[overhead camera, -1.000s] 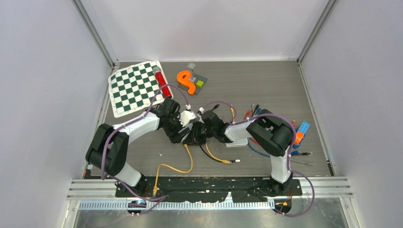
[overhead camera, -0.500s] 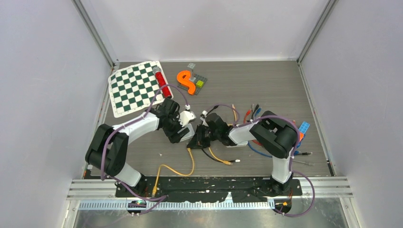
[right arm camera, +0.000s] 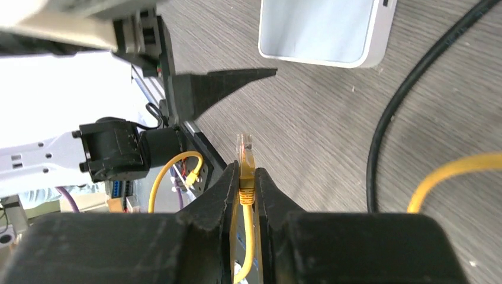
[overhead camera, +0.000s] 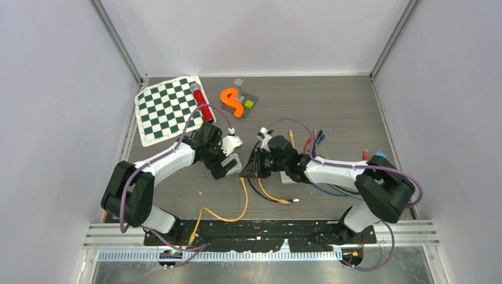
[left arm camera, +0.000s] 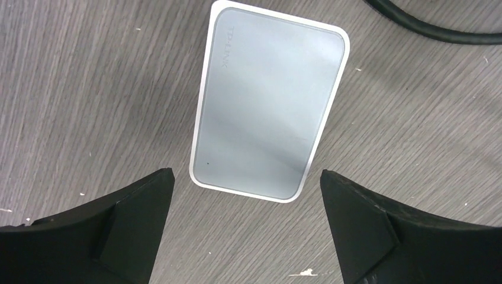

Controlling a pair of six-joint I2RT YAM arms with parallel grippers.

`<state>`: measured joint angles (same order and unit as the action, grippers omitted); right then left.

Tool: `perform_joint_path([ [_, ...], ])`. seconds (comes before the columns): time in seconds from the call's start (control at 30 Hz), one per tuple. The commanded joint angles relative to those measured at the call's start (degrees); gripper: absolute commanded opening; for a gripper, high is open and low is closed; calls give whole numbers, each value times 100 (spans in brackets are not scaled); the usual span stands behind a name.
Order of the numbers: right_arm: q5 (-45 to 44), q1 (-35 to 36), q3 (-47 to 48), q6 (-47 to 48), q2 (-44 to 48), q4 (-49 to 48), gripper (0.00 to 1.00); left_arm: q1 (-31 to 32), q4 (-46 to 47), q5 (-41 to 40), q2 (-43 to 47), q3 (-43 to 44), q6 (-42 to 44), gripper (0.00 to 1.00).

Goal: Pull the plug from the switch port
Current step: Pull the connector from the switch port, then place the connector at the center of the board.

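The switch, a flat grey box with a white rim, lies on the table just ahead of my left gripper. That gripper is open, and its fingers stand apart from the switch on either side. From above, the switch sits beside the left gripper. My right gripper is shut on the yellow plug. The plug's clear tip sticks out past the fingertips, free of the switch and some way from it. Seen from above, the right gripper trails the yellow cable toward the near edge.
A chessboard mat, a red cylinder, an orange S-shaped piece and a small brick plate lie at the back left. A black cable curves near the switch. Loose cables and a blue brick lie to the right.
My left gripper has opened and let go of the switch, which now lies flat. My right gripper has drawn back to the right with the yellow plug, now out of the switch.
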<state>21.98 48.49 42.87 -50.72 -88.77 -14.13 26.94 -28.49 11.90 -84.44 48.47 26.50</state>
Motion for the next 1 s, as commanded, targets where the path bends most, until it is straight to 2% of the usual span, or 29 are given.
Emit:
perform_joint_path([
  [0.0,-302,-15,-372,419,804,256,5,-13,260,-30,224,-36,-96,100],
  [0.2,-655,-16,-702,836,1942,752,5,-13,558,-237,624,-222,-250,100],
  [0.37,-1072,-60,-777,1445,3415,1303,5,-22,1275,-807,1503,-581,-554,99],
  [0.47,-1367,-105,-616,1810,4297,1822,5,-22,1976,-1128,2100,-875,-865,100],
  [0.6,-1558,-152,-111,2475,4980,2447,5,-40,2531,-1515,2654,-1066,-1293,100],
  [0.8,-763,-164,1175,3893,5129,3730,5,-46,2638,-1939,3123,-1074,-2039,100],
  [0.87,-297,-158,1938,4338,4989,4412,5,-44,2777,-2042,3294,-1196,-2325,100],
  [0.97,-167,-157,2701,4796,4551,5705,5,-48,2776,-2193,3446,-1244,-2602,100],
])
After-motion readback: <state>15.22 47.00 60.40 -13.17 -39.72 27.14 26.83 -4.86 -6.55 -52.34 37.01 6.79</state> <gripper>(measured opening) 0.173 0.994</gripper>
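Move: The yellow connector is already out of the switch and pinched in my right fingers. From that hand the switch lies about 7 cm ahead, 6 cm left and 8 cm below. On the table, a loose yellow plug lies some 15 cm right and 5 cm back, and the second white box about 18 cm right and 5 cm ahead. My left hand hangs open over the switch, whose middle is roughly 4 cm right, 1 cm ahead and 2 cm down. I keep the yellow connector pinched and carry it away from the switch, first to the right, then steeply up and slightly back, about 25 cm higher in all, while my right wrist swings the fingers up by some 50 degrees to nearly level. My left hand, fingers still wide open, backs off the switch, mostly upward and a little forward, its fingers tilting from downward to forward. ##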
